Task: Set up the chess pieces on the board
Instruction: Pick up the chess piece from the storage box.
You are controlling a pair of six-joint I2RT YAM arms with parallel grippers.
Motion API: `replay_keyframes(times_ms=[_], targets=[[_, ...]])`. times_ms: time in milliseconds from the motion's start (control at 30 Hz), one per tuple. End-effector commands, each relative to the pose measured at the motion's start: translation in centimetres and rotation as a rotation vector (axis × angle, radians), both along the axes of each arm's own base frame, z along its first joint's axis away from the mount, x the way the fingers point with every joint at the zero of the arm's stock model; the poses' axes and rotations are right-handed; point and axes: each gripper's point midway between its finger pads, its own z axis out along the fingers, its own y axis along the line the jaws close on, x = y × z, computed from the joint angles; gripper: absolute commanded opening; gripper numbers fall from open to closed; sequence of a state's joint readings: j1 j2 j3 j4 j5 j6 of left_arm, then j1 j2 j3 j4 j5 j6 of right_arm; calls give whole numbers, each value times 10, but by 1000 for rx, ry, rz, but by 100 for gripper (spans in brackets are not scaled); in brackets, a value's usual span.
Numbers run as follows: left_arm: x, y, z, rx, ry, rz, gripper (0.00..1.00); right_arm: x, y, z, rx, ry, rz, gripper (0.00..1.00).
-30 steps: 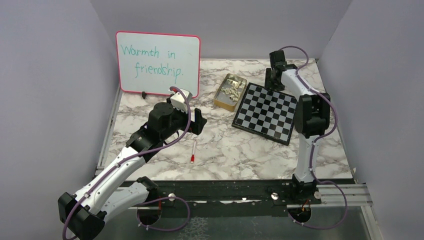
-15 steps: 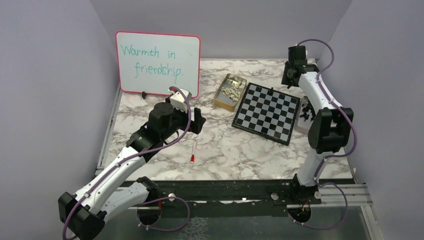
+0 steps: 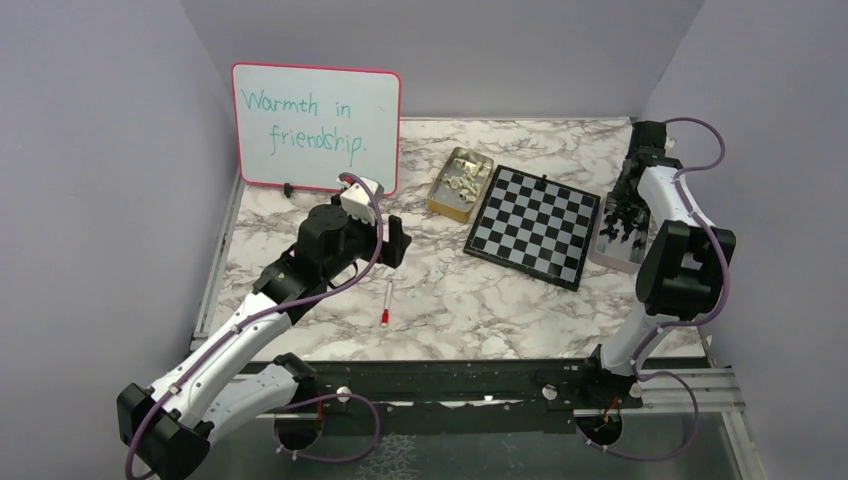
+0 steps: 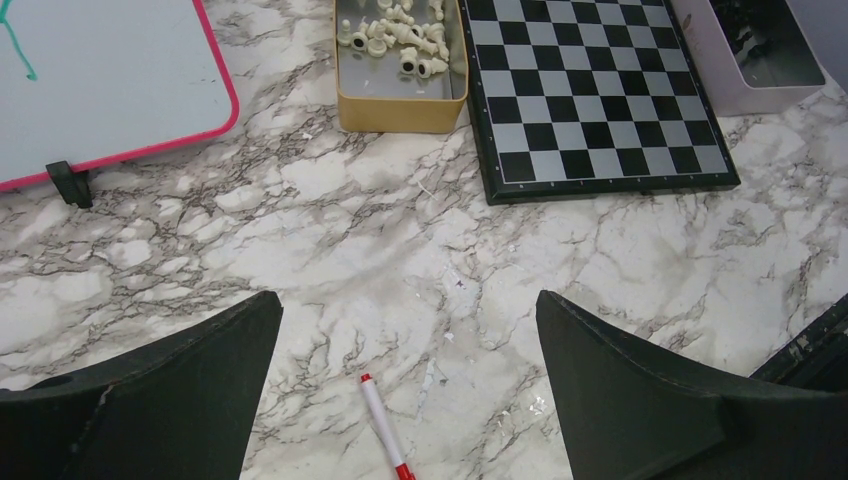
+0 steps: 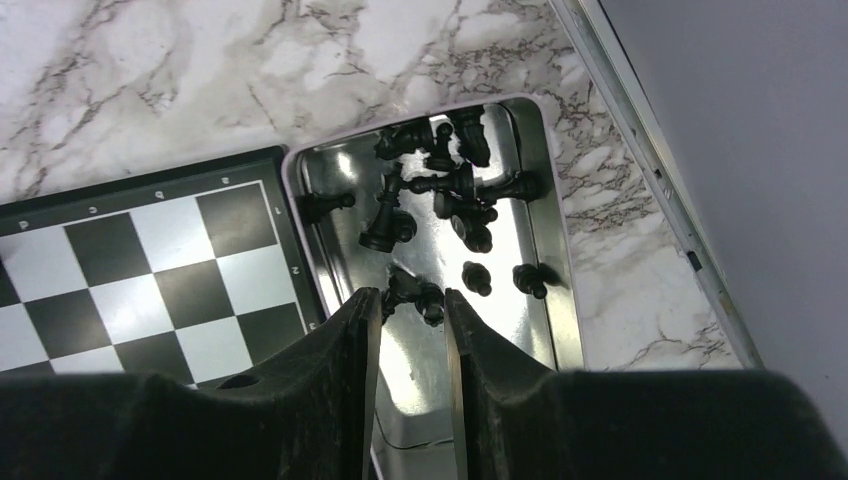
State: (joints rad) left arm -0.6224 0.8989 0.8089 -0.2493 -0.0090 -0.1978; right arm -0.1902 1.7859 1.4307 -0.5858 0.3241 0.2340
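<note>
The board (image 3: 535, 225) lies right of centre on the marble table; it also shows in the left wrist view (image 4: 600, 100) and the right wrist view (image 5: 130, 290). One small dark piece (image 3: 543, 180) stands at its far edge. Several black pieces (image 5: 440, 190) lie in a silver tin (image 5: 555, 230) right of the board. My right gripper (image 5: 412, 295) hovers over this tin (image 3: 612, 245), jaws a little apart and empty, a black piece just beyond the tips. Cream pieces (image 4: 400, 40) fill a yellow tin (image 3: 460, 180) left of the board. My left gripper (image 4: 410, 330) is wide open and empty above the table.
A pink-framed whiteboard (image 3: 315, 125) with green writing stands at the back left. A white pen with a red cap (image 3: 387, 302) lies on the marble just below my left gripper (image 3: 398, 243). Grey walls close in the table on three sides.
My right arm has swung right from the board's far edge to above the silver tin of black pieces. The left arm has not moved.
</note>
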Motion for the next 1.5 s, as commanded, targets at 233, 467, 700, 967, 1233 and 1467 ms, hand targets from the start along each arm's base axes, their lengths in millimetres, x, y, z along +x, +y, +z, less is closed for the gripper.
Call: replay_keyframes(times_ms=[233,467,700,967,1233,1467], targets=[[-2,1,8,-13,-28,-2,99,-1,-9,-25,80,-30,-107,34],[-3,1,9,-18,-31,-4,99,-14,-12,-34,66,12,-145,34],[-4,1,9,-20,-31,-4,99,-25,-15,-49,66,47,-152,32],[-3,1,10,-22,-31,-6,99,-29,-10,-64,99,65,-143,32],[-3,1,8,-19,-28,-5,99,-31,-10,-76,106,84,-144,32],[-3,1,9,-19,-30,-6,99,-33,-10,-86,107,105,-142,31]])
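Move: The upright black piece I'm going for lies in the dark storage box about 9 cm below my right hand, some 4 cm back and 1 cm to the right. A toppled piece leans about 2 cm farther out and 1 cm left of it; a standing pawn is roughly 4 cm to its right and 1 cm nearer. The lying king is about 7 cm beyond it. From my left hand the upright piece is some 13 cm ahead, 47 cm right and 20 cm below. I lower my right hand about 7.5 cm into the storage box, drawing it back some 3.5 cm as I sink, slowly at first and then faster, to bring the fingertips down over the upright black piece between the toppled one and the pawn. The wrist turns slightly clockwise, under 10 degrees, and the fingers stay about a third open, not closing yet. ##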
